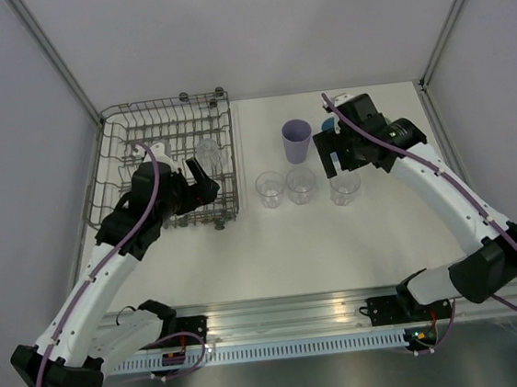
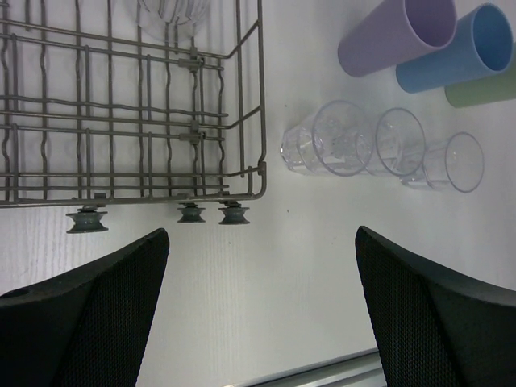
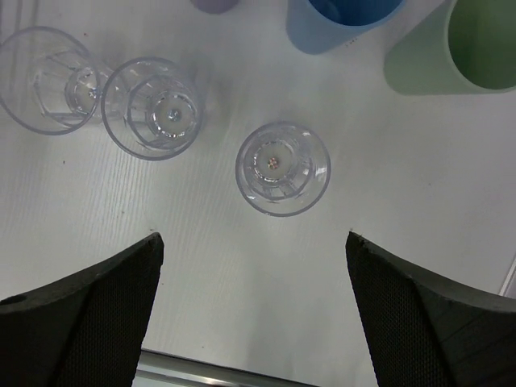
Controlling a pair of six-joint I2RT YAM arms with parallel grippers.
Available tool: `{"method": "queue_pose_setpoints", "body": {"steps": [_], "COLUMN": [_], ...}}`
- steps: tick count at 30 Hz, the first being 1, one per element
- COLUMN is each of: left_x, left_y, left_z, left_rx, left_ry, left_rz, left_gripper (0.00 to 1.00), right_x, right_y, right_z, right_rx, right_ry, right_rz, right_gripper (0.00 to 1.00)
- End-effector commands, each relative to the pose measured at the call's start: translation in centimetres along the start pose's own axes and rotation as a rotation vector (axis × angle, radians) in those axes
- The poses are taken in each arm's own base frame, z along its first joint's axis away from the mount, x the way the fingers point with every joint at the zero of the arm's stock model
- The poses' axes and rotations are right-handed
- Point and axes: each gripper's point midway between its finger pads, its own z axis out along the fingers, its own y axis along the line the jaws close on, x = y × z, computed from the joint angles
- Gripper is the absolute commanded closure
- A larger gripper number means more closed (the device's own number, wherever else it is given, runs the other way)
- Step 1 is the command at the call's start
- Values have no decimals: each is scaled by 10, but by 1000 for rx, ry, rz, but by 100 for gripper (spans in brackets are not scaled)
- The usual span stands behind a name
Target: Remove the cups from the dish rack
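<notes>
The grey wire dish rack (image 1: pixel 163 120) stands at the far left and holds one clear cup (image 1: pixel 207 153), seen at the top edge of the left wrist view (image 2: pixel 173 12). My left gripper (image 1: pixel 206 180) hovers open and empty over the rack's near right corner (image 2: pixel 262 173). On the table stand three clear cups (image 1: pixel 270 189) (image 1: pixel 300 185) (image 1: pixel 345 186), a lilac cup (image 1: pixel 296 140), a blue cup (image 3: pixel 343 20) and a green cup (image 3: pixel 468 48). My right gripper (image 1: pixel 337 165) is open and empty just above the rightmost clear cup (image 3: pixel 282 168).
Grey walls close in the white table (image 1: pixel 273 247) on the left, right and back. A metal rail (image 1: pixel 290 315) with the arm bases runs along the near edge. The rack stands on small grooved wheels (image 2: pixel 87 219).
</notes>
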Motion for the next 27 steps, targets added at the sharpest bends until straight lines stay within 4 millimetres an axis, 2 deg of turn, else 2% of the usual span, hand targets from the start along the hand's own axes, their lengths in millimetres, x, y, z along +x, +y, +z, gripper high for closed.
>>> {"method": "queue_pose_setpoints", "body": {"steps": [1, 5, 8, 10, 11, 12, 14, 15, 17, 18, 20, 21, 24, 25, 26, 27], "left_x": [-26, -39, -46, -50, -54, -57, -67, -65, -76, -77, -88, -86, -98, -98, -101, -95], "left_y": [1, 5, 8, 10, 9, 9, 11, 14, 11, 11, 10, 12, 11, 13, 14, 18], "left_z": [-1, 9, 21, 28, 35, 38, 45, 57, 62, 72, 80, 92, 108, 122, 128, 142], "left_rx": [-41, -105, -151, -175, -189, -198, -241, -270, -286, -300, -325, -346, -375, -395, -402, -417], "left_ry": [-80, -106, -120, -133, -134, -144, -167, -149, -174, -172, -197, -181, -195, -185, -181, -156], "left_rz": [38, 47, 46, 40, 39, 33, 33, 41, 32, 36, 45, 66, 100, 112, 127, 141], "left_gripper": [0, 0, 0, 0, 0, 0, 0, 0, 0, 0, 0, 0, 0, 0, 0, 0], "right_x": [-11, -29, -41, -37, -44, -35, -39, -29, -24, -21, -14, -11, 2, 4, 9, 11], "right_y": [-11, -18, -18, -17, -16, -10, -5, -6, 0, 2, 9, 11, 18, 18, 17, 17], "right_z": [-30, -64, -80, -92, -110, -104, -117, -123, -139, -144, -151, -158, -166, -168, -173, -176], "right_rx": [39, 43, 21, -7, -41, -71, -127, -144, -210, -232, -282, -301, -343, -345, -349, -350], "right_ry": [-67, -237, -359, -427, -519, -519, -607, -645, -723, -737, -738, -745, -711, -709, -713, -720], "right_rz": [31, 87, 122, 159, 187, 195, 253, 271, 277, 278, 261, 250, 211, 208, 207, 204], "right_gripper": [2, 2, 2, 2, 2, 2, 2, 2, 2, 2, 2, 2, 2, 2, 2, 2]}}
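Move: The last clear cup in the dish rack lies about 17 cm ahead of the open left hand, practically in line with it and some 13 cm lower. From the left hand, the nearest clear cup on the table is 7 cm ahead and 14 cm right, and the purple cup 17 cm ahead and 21 cm right. The rack cup is about 12 cm ahead and 31 cm left of the right hand, 11 cm lower; the clear cup already let go stands almost straight below the right hand, roughly 15 cm down. Towards the last clear cup the left hand sweeps forward over the rack by about 14 cm, gathering speed, sinking only a little while its wrist turns counter-clockwise and its left side rises. The right hand meanwhile pulls up and back from the clear cup it had already released, tipping its fingers up some 30 degrees. Both grippers stay wide open and empty. ##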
